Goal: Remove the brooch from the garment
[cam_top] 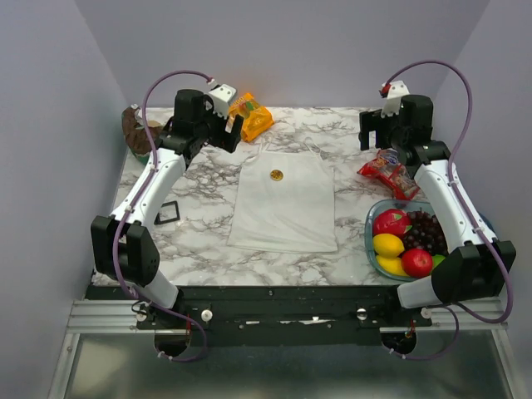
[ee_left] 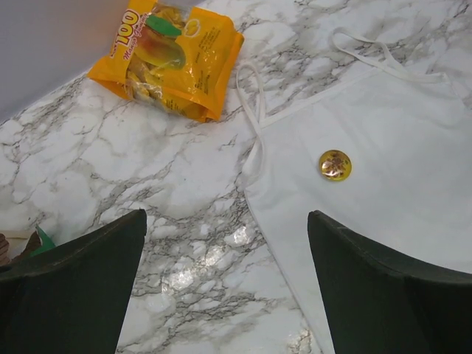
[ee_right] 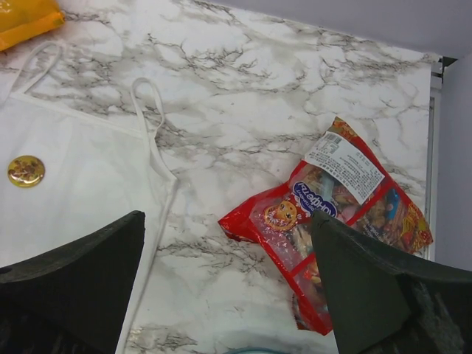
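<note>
The white sleeveless garment [cam_top: 285,201] lies flat in the middle of the marble table, straps toward the back. The small golden brooch [cam_top: 276,174] sits on its upper chest; it also shows in the left wrist view [ee_left: 335,164] and the right wrist view [ee_right: 26,171]. My left gripper [cam_top: 232,131] is open and empty, held above the table behind and left of the garment. My right gripper [cam_top: 373,133] is open and empty, held above the back right of the table. The garment also shows in the left wrist view [ee_left: 398,147] and the right wrist view [ee_right: 74,184].
An orange snack bag [cam_top: 252,116] lies at the back near the left gripper. A red snack bag [cam_top: 387,173] lies right of the garment. A bowl [cam_top: 371,235] of fruit stands at the front right. A black square frame [cam_top: 168,213] lies at the left. A brown object [cam_top: 137,129] sits at the back left.
</note>
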### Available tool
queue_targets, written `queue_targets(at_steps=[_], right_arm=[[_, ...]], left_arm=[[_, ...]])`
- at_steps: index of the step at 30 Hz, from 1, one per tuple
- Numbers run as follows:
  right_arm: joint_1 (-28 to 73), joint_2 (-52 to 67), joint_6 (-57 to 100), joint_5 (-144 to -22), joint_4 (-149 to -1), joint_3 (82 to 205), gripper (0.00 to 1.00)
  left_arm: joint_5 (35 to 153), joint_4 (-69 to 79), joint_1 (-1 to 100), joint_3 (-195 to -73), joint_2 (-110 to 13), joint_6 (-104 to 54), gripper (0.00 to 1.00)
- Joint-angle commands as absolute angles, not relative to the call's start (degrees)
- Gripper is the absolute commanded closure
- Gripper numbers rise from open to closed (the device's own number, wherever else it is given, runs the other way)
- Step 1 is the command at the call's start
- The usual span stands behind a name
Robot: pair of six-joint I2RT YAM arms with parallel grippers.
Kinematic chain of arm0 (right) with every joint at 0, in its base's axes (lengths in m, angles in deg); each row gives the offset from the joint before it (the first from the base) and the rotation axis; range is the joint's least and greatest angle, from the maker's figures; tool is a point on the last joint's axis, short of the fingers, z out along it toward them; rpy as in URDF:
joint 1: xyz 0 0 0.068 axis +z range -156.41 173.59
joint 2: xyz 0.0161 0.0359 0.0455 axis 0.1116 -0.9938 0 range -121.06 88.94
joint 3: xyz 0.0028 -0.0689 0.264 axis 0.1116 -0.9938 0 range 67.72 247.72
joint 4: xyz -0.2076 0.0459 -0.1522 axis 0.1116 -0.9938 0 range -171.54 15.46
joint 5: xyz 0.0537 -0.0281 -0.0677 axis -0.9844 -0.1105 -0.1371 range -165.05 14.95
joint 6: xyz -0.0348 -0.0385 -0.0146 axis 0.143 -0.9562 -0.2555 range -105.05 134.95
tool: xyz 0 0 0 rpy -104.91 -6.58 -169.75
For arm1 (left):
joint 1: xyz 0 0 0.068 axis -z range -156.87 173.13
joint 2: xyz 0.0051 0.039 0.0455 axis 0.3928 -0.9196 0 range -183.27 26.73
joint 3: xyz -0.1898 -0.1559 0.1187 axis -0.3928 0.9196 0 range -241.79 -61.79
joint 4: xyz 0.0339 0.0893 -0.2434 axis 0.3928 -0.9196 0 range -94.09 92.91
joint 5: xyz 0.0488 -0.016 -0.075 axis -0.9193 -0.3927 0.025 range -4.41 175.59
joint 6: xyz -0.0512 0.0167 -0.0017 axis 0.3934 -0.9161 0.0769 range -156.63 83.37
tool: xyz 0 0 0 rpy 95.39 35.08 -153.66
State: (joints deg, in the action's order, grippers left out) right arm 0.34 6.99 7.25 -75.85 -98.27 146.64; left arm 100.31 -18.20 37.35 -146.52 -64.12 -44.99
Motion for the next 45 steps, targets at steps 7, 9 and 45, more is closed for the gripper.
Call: queue_targets(at_steps=[7,9,45], right_arm=[[0.1,10.0,-12.2,-92.4,-102.8,143.1,0.03],[0.2,10.5,-13.5,-93.9,-102.9,141.1,0.05],[4.9,-22.3,-33.8,-93.5,-110.0,161.8,0.45]], left_arm=[[106.1,-21.8,37.4,-137.0,-59.4,-56.6,0.05],[107.3,-22.1,37.8,-135.8,-59.6,-59.2,0.07],[112.5,-36.4,41.2,-123.4,-67.8,-74.4,0.27]])
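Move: The garment's near left corner, where the left hand is heading, lies about 21 cm back from the left hand, roughly level sideways and 25 cm below. The brooch is some 5 cm ahead and 14 cm right of that hand, with the mango bag about 19 cm beyond the brooch and 9 cm left of it. From the right hand, the brooch lies about 7 cm ahead, 26 cm left and 26 cm below; the red snack bag sits 6 cm ahead and 9 cm right. The left hand sinks about 20 cm while drawing back some 15 cm to above the garment's lower left edge, tipping its fingers down and turning clockwise by some 30 degrees as they narrow by about a quarter. The right hand sinks about 14 cm, first easing back, then reaching forward and left towards the brooch, swinging counter-clockwise with its fingers closing to just over half open. ##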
